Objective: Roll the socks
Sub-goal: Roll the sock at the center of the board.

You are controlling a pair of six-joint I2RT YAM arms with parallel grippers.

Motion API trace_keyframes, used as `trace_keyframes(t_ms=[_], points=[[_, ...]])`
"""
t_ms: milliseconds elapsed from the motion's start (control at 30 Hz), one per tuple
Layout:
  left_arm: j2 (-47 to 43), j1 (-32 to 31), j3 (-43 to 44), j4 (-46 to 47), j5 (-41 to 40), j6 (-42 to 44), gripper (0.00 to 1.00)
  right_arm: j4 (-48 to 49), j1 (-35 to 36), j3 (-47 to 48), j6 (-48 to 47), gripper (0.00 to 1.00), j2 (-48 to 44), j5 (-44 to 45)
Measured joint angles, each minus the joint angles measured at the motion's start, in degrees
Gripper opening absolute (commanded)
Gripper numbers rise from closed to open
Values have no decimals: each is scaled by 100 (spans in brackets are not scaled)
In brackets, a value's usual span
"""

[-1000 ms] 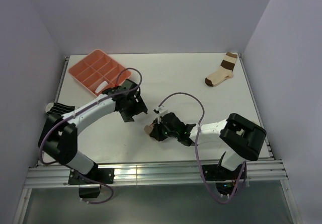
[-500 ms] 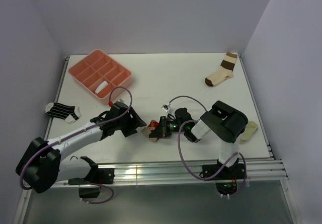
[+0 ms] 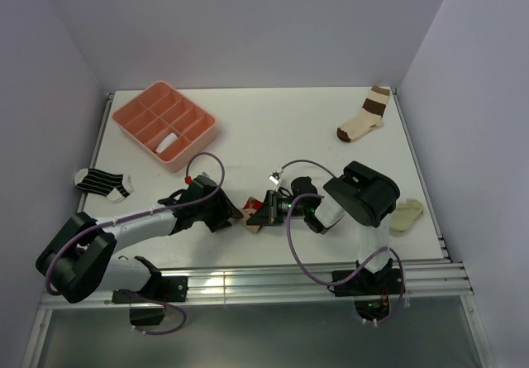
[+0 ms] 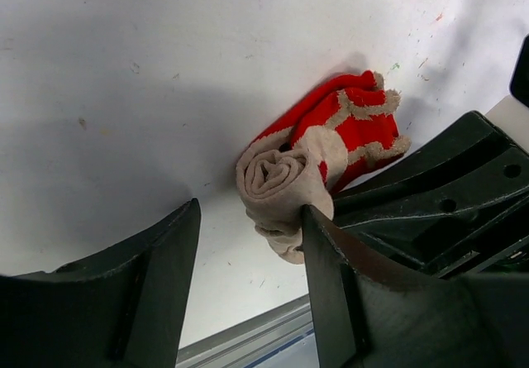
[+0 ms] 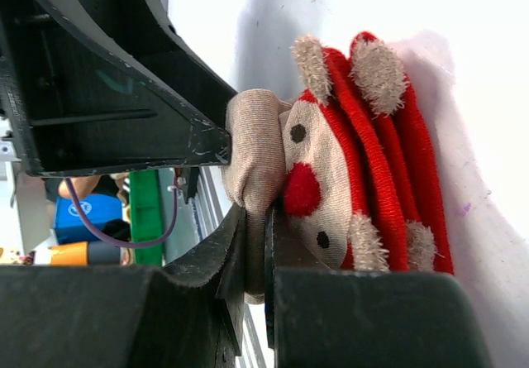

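Note:
The tan sock with a red end [image 3: 250, 218] lies near the table's front edge, its tan part wound into a roll [image 4: 279, 179] and the red end [image 4: 357, 123] loose behind it. My right gripper [image 5: 258, 256] is shut on the tan fabric at the roll's edge. My left gripper [image 4: 248, 289] is open just left of it, one finger [image 4: 331, 285] touching the roll's side. In the top view the left gripper [image 3: 228, 212] and right gripper [image 3: 263, 212] face each other across the sock. A black-and-white striped sock [image 3: 104, 182] lies flat at the far left.
An orange compartment tray [image 3: 192, 140] stands at the back left with a small white thing [image 3: 168, 142] in one cell. A cream sock with brown bands [image 3: 364, 116] lies at the back right. A pale yellowish lump [image 3: 407, 214] sits by the right arm. The table's metal front rail [image 3: 248, 281] runs close by.
My left arm swung down toward the front edge and brought its gripper up against the rolled sock, its jaws narrowing. The right arm folded its elbow in and kept its grip.

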Motion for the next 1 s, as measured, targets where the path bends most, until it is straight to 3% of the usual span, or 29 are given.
trace_keyframes(t_ms=[333, 467, 567, 600, 667, 700, 833, 1000], points=[[328, -4, -146, 699, 55, -92, 43, 177, -63, 4, 192, 0, 142, -105], [568, -4, -146, 1056, 118, -94, 38, 125, -81, 26, 184, 9, 142, -118], [730, -2, -133, 1272, 177, -96, 26, 72, -105, 50, 184, 19, 142, -125], [772, -2, -116, 1305, 190, -90, 14, 52, -109, 59, 179, 22, 140, -125], [833, 0, -52, 1305, 203, -85, 5, -20, -111, 63, 142, 26, 92, -118], [855, 2, 7, 1259, 205, -66, 1, -83, -114, 63, 98, 27, 48, -98], [970, -7, 452, 612, 170, 48, 0, -756, -101, 68, -284, 38, -396, 118], [1357, -46, 1563, -997, -111, 313, 0, -2094, -44, 79, -1038, 50, -1322, 780]])
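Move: Just to the right of the half-open left fingers is the rolled beige part of the sock, about 2 cm to that hand's right, 2 cm ahead and 1 cm below. The red cuff lies about 3 cm to the right of the roll and 2 cm farther out. The compartment tray stands some 19 cm left and 26 cm ahead of the left hand. From the right hand, which still pinches the roll's near end, the roll's middle is about 1 cm left and 1 cm ahead. Reaching in from the left, the left hand eases forward and right, about 3 cm, dipping 1 cm, and shuts its fingers on the beige roll, then lifts slightly, still edging forward. The right hand keeps its pinch almost still until the left is closing, then opens to about half and starts drawing off to its right and forward, about 2 cm. ##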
